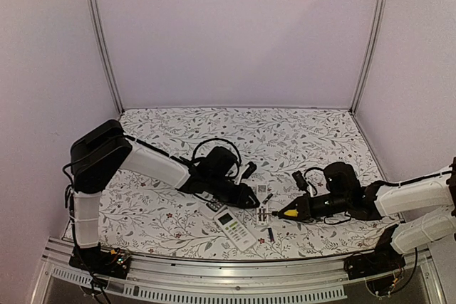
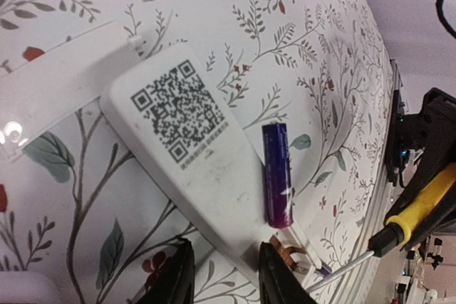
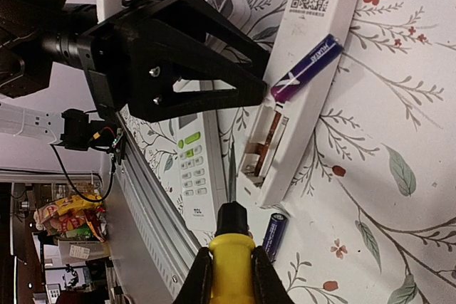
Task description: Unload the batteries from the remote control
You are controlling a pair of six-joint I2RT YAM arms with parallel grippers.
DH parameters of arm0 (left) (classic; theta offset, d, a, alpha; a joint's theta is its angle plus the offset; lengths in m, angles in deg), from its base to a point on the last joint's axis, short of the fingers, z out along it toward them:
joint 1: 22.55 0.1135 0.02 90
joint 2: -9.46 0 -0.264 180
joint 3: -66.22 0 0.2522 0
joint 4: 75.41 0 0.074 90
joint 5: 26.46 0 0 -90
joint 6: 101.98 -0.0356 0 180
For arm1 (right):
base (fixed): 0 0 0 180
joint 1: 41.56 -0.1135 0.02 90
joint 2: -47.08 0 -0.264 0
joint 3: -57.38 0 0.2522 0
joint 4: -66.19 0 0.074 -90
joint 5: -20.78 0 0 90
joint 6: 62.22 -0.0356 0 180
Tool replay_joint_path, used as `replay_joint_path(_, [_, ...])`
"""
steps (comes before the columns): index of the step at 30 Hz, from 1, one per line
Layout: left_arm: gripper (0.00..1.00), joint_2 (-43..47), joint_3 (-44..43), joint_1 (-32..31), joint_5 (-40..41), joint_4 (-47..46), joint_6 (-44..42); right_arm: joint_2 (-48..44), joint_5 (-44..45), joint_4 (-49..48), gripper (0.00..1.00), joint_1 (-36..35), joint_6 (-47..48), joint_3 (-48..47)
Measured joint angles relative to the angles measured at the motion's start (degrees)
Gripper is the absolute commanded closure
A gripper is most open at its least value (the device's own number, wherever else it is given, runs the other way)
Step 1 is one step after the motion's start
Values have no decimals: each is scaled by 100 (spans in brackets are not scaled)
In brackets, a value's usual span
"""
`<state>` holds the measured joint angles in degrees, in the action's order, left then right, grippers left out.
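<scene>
A white remote control (image 2: 187, 149) lies face down with its QR label up and its battery bay (image 3: 262, 149) uncovered, copper contacts showing. One purple battery (image 2: 276, 174) rests on the remote's right edge by the bay. Another purple battery (image 3: 274, 236) lies on the table beside the remote. My left gripper (image 2: 224, 248) is open, its fingertips at the remote's left edge; bare table shows between the left finger and the remote. My right gripper (image 3: 229, 255) is shut on a yellow-handled screwdriver (image 3: 229, 250), whose shaft points toward the bay.
A second white remote (image 1: 235, 227), buttons and display up, lies near the table's front edge beside the face-down one. A white flat cover piece (image 2: 57, 83) lies on the floral cloth behind the remote. The metal front rail (image 1: 214, 275) runs close by.
</scene>
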<state>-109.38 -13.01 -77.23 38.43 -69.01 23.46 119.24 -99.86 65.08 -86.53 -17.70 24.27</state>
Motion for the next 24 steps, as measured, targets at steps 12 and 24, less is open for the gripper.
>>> replay_joint_path(12, [52,472,396,240,199,-59,120,-229,22,-247,100,-2,-92,107])
replay_joint_path(24, [21,1867,540,374,844,251,-518,-1541,1541,1259,100,-2,186,-203])
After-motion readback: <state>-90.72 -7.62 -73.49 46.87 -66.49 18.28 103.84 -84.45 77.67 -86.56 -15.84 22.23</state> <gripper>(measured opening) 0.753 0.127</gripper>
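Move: The loose battery lies across the remote's back, about 3 cm right and 3 cm ahead of the left hand; for the right hand it's about 8 cm left, 8 cm ahead and 5 cm lower. From the left hand, the opened remote's middle is 2 cm right, level fore and aft, and the other battery is 10 cm back and 4 cm right. The white TCL remote is some 7 cm back, 6 cm left of the left hand. The opening left hand rises 10 cm forward-left off the remote; the right lifts its screwdriver 4 cm forward-right. ##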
